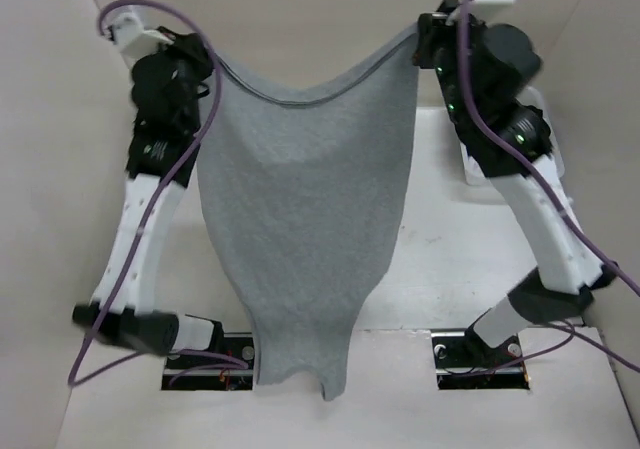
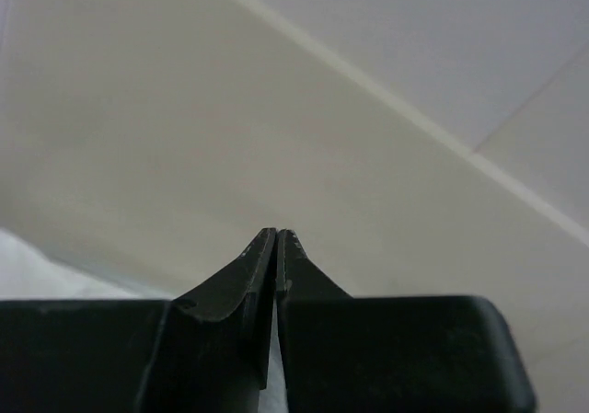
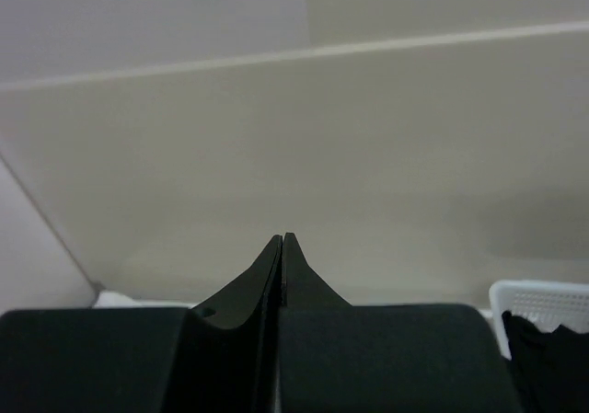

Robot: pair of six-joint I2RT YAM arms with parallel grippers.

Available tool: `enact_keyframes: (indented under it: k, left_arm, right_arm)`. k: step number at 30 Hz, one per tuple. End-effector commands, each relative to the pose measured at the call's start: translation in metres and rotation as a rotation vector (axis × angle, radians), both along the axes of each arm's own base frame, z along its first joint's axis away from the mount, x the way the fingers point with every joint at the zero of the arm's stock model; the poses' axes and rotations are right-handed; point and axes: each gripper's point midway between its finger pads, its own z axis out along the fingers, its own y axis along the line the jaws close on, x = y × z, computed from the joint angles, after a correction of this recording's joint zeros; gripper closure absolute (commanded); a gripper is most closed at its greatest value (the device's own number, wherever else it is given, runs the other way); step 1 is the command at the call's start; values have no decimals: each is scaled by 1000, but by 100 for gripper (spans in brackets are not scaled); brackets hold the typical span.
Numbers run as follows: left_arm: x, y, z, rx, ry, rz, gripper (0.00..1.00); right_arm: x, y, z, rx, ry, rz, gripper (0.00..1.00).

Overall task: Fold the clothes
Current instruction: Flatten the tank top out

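The clothes, one grey tank top (image 1: 305, 209), hang spread out in the air between my two raised arms in the top view. Its dark-trimmed upper edge sags in a curve between the grips, and its lower end dangles near the arm bases. My left gripper (image 1: 208, 57) is shut on the top left corner and my right gripper (image 1: 418, 47) on the top right corner. In the wrist views the left gripper (image 2: 277, 232) and the right gripper (image 3: 282, 236) both point at a pale wall with their jaws pressed together. The cloth itself is almost entirely hidden there.
The white table (image 1: 450, 259) lies below the hanging garment. A white basket (image 3: 543, 295) holding a black garment (image 3: 545, 362) shows low right in the right wrist view. Pale walls enclose the table on the left, back and right.
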Motion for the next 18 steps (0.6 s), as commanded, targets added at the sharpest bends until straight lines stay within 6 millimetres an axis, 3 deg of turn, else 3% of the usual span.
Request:
enact_keyframes:
  k: [1, 4, 6, 8, 11, 14, 18]
  left_arm:
    - [64, 3, -50, 0, 111, 9, 99]
    - [110, 5, -64, -5, 153, 5, 99]
    - [129, 6, -64, -9, 164, -3, 99]
    - [143, 7, -56, -10, 168, -9, 99]
    - [138, 6, -23, -15, 105, -22, 99]
    - [115, 8, 15, -11, 24, -18, 99]
    - [82, 13, 36, -16, -37, -13, 99]
  right_arm:
    - [44, 15, -21, 74, 72, 121, 100]
    - [99, 18, -40, 71, 122, 110, 100]
    - [122, 16, -42, 81, 129, 100, 100]
    - [131, 9, -36, 102, 109, 93, 100]
    - [125, -7, -13, 166, 47, 104, 100]
    - [103, -24, 20, 210, -32, 123, 100]
    - [69, -32, 49, 216, -101, 159, 100]
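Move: Pinched by two corners and streaming back towards the bases, the tank top has its middle about 26 cm behind and 15 cm below the left hand, 21 cm to its right; from the right hand it is 23 cm back, 25 cm left and 20 cm below. The white cloth lies roughly 36 cm ahead and 19 cm left of the left hand, the laundry basket 36 cm ahead and 33 cm right of the right hand, both nearly 60 cm lower. Whipping the tank top forward and down over the table, both hands go some 18 cm out together, the left sinking about 17 cm and the right 11, fingers tipping down. Then they rebound upward and slightly back, the left more strongly, fingertips lifting again. Both grippers stay shut on the corners, keeping the edge stretched between them. ##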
